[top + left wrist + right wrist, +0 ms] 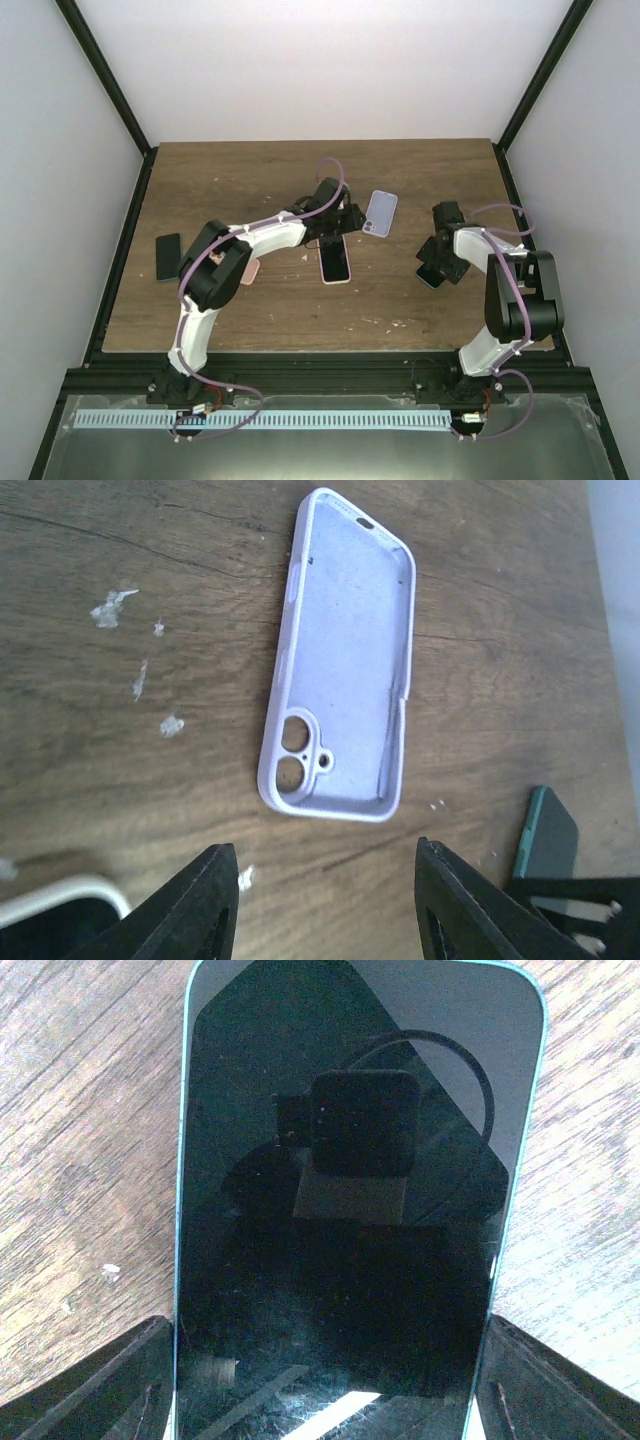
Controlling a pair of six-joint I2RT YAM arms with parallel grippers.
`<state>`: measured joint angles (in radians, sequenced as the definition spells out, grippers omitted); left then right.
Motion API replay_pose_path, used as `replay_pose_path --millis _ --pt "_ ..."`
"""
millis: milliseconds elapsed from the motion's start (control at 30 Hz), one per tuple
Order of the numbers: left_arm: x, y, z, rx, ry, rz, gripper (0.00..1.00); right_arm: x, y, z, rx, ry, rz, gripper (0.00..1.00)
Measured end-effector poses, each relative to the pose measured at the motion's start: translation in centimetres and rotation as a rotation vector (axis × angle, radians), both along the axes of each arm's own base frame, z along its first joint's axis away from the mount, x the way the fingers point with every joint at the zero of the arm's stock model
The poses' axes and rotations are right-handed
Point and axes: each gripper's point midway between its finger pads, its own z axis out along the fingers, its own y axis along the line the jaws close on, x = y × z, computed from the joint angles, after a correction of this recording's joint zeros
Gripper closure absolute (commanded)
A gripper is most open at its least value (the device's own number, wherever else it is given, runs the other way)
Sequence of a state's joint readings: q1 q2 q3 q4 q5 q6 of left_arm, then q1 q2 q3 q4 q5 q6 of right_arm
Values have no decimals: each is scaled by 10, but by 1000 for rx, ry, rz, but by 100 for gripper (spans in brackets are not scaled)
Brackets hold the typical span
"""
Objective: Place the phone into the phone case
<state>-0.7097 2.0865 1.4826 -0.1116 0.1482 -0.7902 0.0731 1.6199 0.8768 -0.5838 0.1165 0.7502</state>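
Note:
The lilac phone case [345, 630] lies hollow side up on the wooden table, its camera cutouts toward my left gripper [325, 858]. That gripper hovers just short of the case's near end, open, with only bare wood between its fingers. From above, the case [381, 213] sits right of the left gripper [350, 218]. The phone [345, 1190], dark-screened with a teal rim, fills the right wrist view. My right gripper [325, 1360] is shut on its long edges. In the top view the right gripper [432, 272] holds the phone low over the table, right of centre.
A second phone [335, 262] with a pale rim lies screen up below the left gripper. A black phone [168, 256] lies near the table's left edge. A pink object [251, 272] shows under the left arm. Black frame rails border the table.

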Motion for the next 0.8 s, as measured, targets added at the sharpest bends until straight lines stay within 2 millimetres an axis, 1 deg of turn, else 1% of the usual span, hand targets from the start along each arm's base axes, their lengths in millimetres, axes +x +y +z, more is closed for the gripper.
replay_pose_path --millis 133,300,433,500,567,667,800 --pt "11 -10 -25 7 18 -9 51 0 0 0 -2 -6 9 26" --pt "17 -17 -56 29 51 -19 56 0 0 0 -1 -9 14 26" --pt "23 -22 -56 33 41 -22 57 -1 1 1 -2 -16 18 26" --pt "27 -25 -56 52 34 -24 63 -1 1 1 -2 -21 18 26" --pt "29 -26 -57 73 27 -23 67 -1 1 1 -1 -25 18 26" --pt "26 -23 -63 106 34 -18 72 -1 1 1 -1 -28 18 26" --pt "25 -22 -65 130 28 -17 82 -1 1 1 -1 -30 24 26"
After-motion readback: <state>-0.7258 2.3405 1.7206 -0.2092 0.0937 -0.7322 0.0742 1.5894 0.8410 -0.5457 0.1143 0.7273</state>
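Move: The lavender phone case lies face-up with its middle about 8 cm ahead of the left gripper, 5 cm to its right and 8 cm below; its near left corner is much closer. The phone already in the pink case sits some 5 cm back and 6 cm left of the left gripper, and the teal-edged phone is about 7 cm back and 19 cm right. From the right gripper, the lavender case is roughly 16 cm ahead and 14 cm left, about level. Drop the left gripper quickly towards the near left corner of the lavender case, about 6 cm down while easing some 2.5 cm forward and 2 cm right. Once low, narrow the fingers from half open to about a quarter so that they come astride the case's left wall by the corner. Keep the right gripper still, its fingers on both long edges of the teal-edged phone. ##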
